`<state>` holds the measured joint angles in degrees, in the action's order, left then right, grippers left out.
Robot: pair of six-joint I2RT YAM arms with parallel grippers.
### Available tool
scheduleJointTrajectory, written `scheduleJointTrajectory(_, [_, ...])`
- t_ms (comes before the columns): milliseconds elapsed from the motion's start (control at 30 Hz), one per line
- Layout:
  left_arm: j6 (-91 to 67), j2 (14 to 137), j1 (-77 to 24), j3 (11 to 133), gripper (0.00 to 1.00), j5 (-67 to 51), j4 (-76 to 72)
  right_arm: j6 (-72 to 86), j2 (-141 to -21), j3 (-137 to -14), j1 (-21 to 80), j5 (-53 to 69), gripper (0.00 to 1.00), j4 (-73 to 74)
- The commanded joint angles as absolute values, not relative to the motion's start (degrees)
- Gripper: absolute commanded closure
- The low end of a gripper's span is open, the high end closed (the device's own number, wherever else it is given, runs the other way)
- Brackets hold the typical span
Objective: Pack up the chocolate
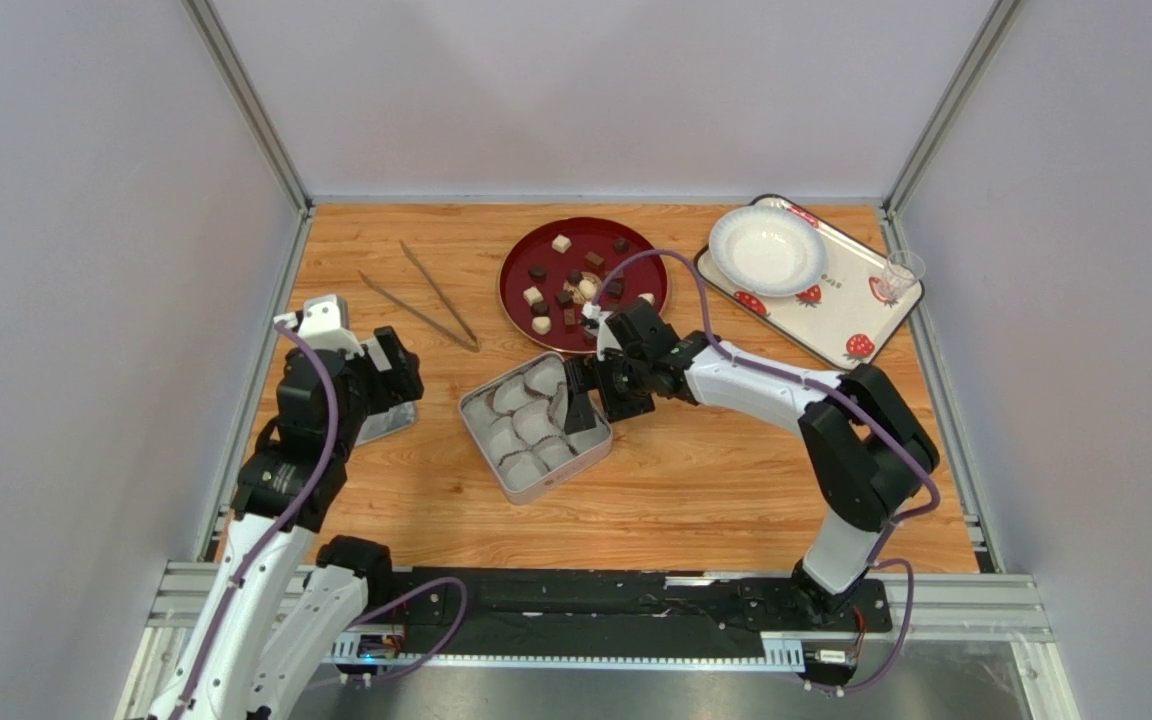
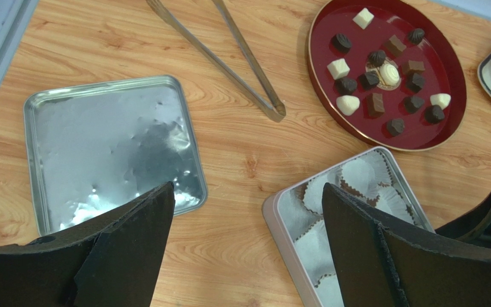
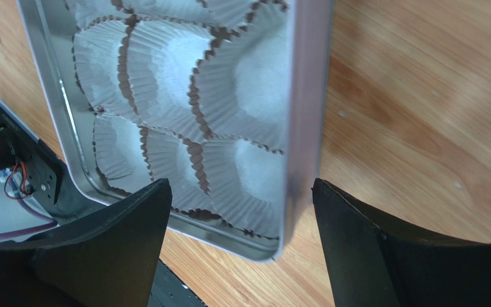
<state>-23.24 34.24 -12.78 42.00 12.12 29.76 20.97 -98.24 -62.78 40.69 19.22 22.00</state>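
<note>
The chocolate (image 1: 576,288) lies as several small dark and cream pieces on a red plate (image 1: 512,278); the left wrist view shows the pieces (image 2: 376,77) too. A silver tin (image 1: 585,446) lined with white paper cups (image 3: 165,70) sits in front of the plate. My right gripper (image 1: 585,402) is open and straddles the tin's wall (image 3: 302,128) near one corner, one finger over the cups and the other over bare wood, nothing held. My left gripper (image 2: 248,192) is open and empty, hovering between the tin's rim (image 2: 280,217) and its flat lid (image 2: 110,147).
Long metal tongs (image 1: 420,297) lie on the wood left of the red plate. A patterned tray (image 1: 856,308) at the back right carries a white plate (image 1: 766,248) and a small clear cup (image 1: 898,275). Grey walls close in both sides.
</note>
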Motion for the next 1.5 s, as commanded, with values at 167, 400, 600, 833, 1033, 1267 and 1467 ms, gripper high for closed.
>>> scheduleJointTrajectory(167, [-24.5,43.9,-10.6,46.1,0.08,9.8,22.9,17.0,-107.0,-76.6,44.6,27.0,0.17,17.0])
scheduleJointTrajectory(400, [-27.2,52.5,-6.6,48.5,0.09,7.5,19.8,17.7,-105.0,-78.7,45.3,23.0,0.16,19.5])
scheduleJointTrajectory(600, [-30.1,65.9,-5.3,57.6,0.05,11.0,20.6,17.9,-96.7,-73.4,41.3,15.8,0.14,22.8])
scheduleJointTrajectory(833, [-32.4,87.1,-3.9,73.7,0.05,16.1,31.1,15.7,-86.1,-67.7,38.1,4.0,0.13,27.6])
scheduleJointTrajectory(1033, [-33.5,103.2,-2.8,89.0,0.08,15.5,40.4,16.3,-80.9,-63.1,37.1,1.4,0.13,27.5])
scheduleJointTrajectory(1267, [-34.6,114.2,-1.6,99.4,0.19,15.2,44.1,17.2,-81.6,-59.9,36.2,1.3,0.13,27.4])
scheduleJointTrajectory(1467, [-36.5,121.4,1.0,103.3,0.35,11.3,45.9,16.6,-82.7,-58.7,36.1,-1.7,0.14,27.7])
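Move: The tongs' middle lies about 26 cm straight ahead of the left hand and 22 cm below it. The silver tray is some 10 cm ahead and 9 cm left of that hand; the red plate lies 29 cm ahead and 24 cm right of it. The right hand is at the paper-cup box's right wall, the box's middle about 8 cm to its left, 1 cm ahead and 4 cm lower. The same plate sits 29 cm ahead and 2 cm left of the right hand. Forward and then steeply down, the left hand travels about 23 cm out and 14 cm lower towards the tongs, tipping down nearly 40 degrees, turning somewhat counter-clockwise and starting to close, still above them. The right hand, straddling the box's right wall, pushes the box left, then backs off to the right and up and, after a small dip, stays clear with open fingers. ##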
